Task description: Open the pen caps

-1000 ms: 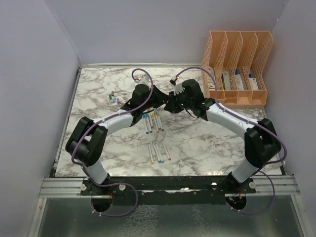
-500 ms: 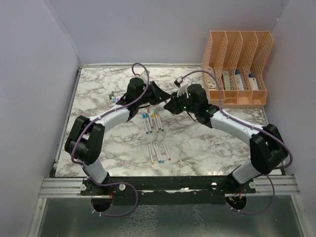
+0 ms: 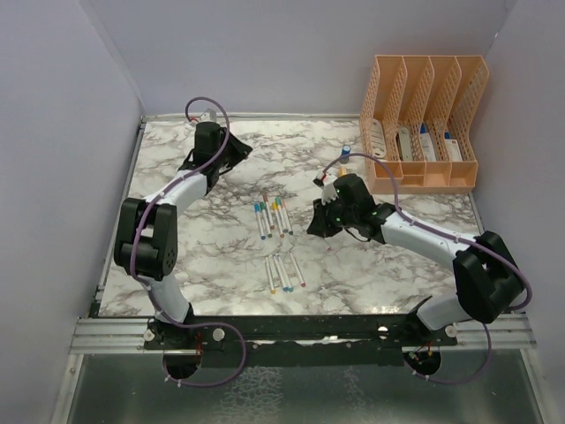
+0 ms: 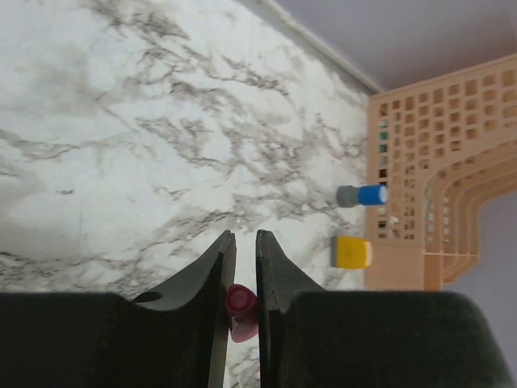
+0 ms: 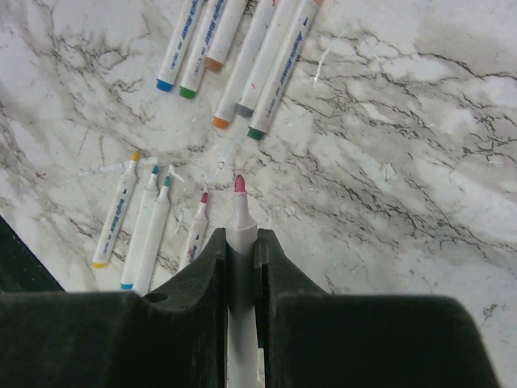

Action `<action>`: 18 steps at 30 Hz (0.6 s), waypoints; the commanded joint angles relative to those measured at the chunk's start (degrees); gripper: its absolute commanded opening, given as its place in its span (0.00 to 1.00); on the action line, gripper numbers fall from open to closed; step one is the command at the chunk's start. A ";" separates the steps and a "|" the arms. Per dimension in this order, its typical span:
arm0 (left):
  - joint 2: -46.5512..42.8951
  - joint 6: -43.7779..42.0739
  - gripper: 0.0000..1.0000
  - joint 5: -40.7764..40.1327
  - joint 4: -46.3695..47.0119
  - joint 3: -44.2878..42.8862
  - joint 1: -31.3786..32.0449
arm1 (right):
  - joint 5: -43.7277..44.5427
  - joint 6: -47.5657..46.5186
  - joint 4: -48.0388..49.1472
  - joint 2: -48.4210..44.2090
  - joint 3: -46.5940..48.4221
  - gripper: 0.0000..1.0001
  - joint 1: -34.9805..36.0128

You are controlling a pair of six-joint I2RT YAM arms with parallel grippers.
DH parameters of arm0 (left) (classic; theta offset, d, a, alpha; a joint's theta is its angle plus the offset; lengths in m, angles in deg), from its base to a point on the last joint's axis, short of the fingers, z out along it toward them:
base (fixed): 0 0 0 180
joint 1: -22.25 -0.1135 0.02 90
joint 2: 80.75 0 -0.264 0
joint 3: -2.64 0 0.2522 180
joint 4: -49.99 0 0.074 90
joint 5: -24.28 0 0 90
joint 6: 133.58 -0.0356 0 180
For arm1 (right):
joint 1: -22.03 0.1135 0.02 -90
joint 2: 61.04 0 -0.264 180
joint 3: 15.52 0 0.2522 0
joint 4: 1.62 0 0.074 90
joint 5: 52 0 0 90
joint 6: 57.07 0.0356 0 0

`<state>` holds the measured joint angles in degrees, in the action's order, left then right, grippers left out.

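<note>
My left gripper is shut on a small pink pen cap, held above bare marble at the back left of the table. From above, the left gripper sits far from the pens. My right gripper is shut on a white pen whose pink tip is bare. It hovers beside the pens, with the right gripper just right of them. A group of capped pens lies mid-table. Several uncapped pens lie nearer the front.
A peach file organiser stands at the back right with white-and-blue items in its slots. A stubby blue bottle and an orange one stand just left of it. Purple walls close in the back and both sides.
The two grippers, close together over the middle a second ago, have pulled apart. The left swung to the back left with the cap. The right drew toward the front with the pen.
</note>
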<state>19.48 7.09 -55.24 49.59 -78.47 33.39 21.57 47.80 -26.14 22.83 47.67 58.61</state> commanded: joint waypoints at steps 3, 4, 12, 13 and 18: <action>4.62 -11.19 0.00 -11.12 -15.24 -4.36 -0.56 | 5.19 -1.79 -3.16 1.47 0.65 0.01 0.19; 5.18 -11.83 0.00 -12.42 -15.85 -4.49 -0.65 | 5.42 -1.86 -3.25 1.64 0.49 0.01 0.36; 10.32 -14.77 0.00 -18.23 -19.44 -7.09 -2.70 | 6.55 -1.24 -2.72 2.55 -1.17 0.01 1.70; 11.01 -14.99 0.00 -18.52 -20.01 -7.55 -2.98 | 6.58 -1.18 -2.50 2.69 -1.34 0.01 1.90; 14.01 -15.76 0.00 -19.19 -21.11 -9.07 -4.28 | 6.66 -0.04 -1.19 4.19 -2.26 0.01 2.88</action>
<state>31.45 -6.68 -71.55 30.56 -85.51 30.24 26.62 46.84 -28.68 25.26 46.84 60.47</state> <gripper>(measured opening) 0.173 0.113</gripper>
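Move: The left hand, holding the red cap, has the pink loose cap about 15 cm to its left, 2 cm ahead and 17 cm below. The blue cap lies 3 cm left of the pink one, level with it; the green one lies 6 cm left of it and 3 cm farther out. From the right hand, holding the bare red pen, the uncapped pen nearest it is about 8 cm back, 5 cm left, 8 cm below; the next lies 5 cm further left, 1 cm nearer the base. Bring the left gripper down about 12 cm while carrying the red cap some 8 cm left towards the loose caps, tipping the fingers from nearly level to steeply down and lifting the hand's left side. Keep both grips shut. Let the right gripper sink about 3 cm with its bare pen, drifting slightly right and back, towards the table beside the uncapped pens. ##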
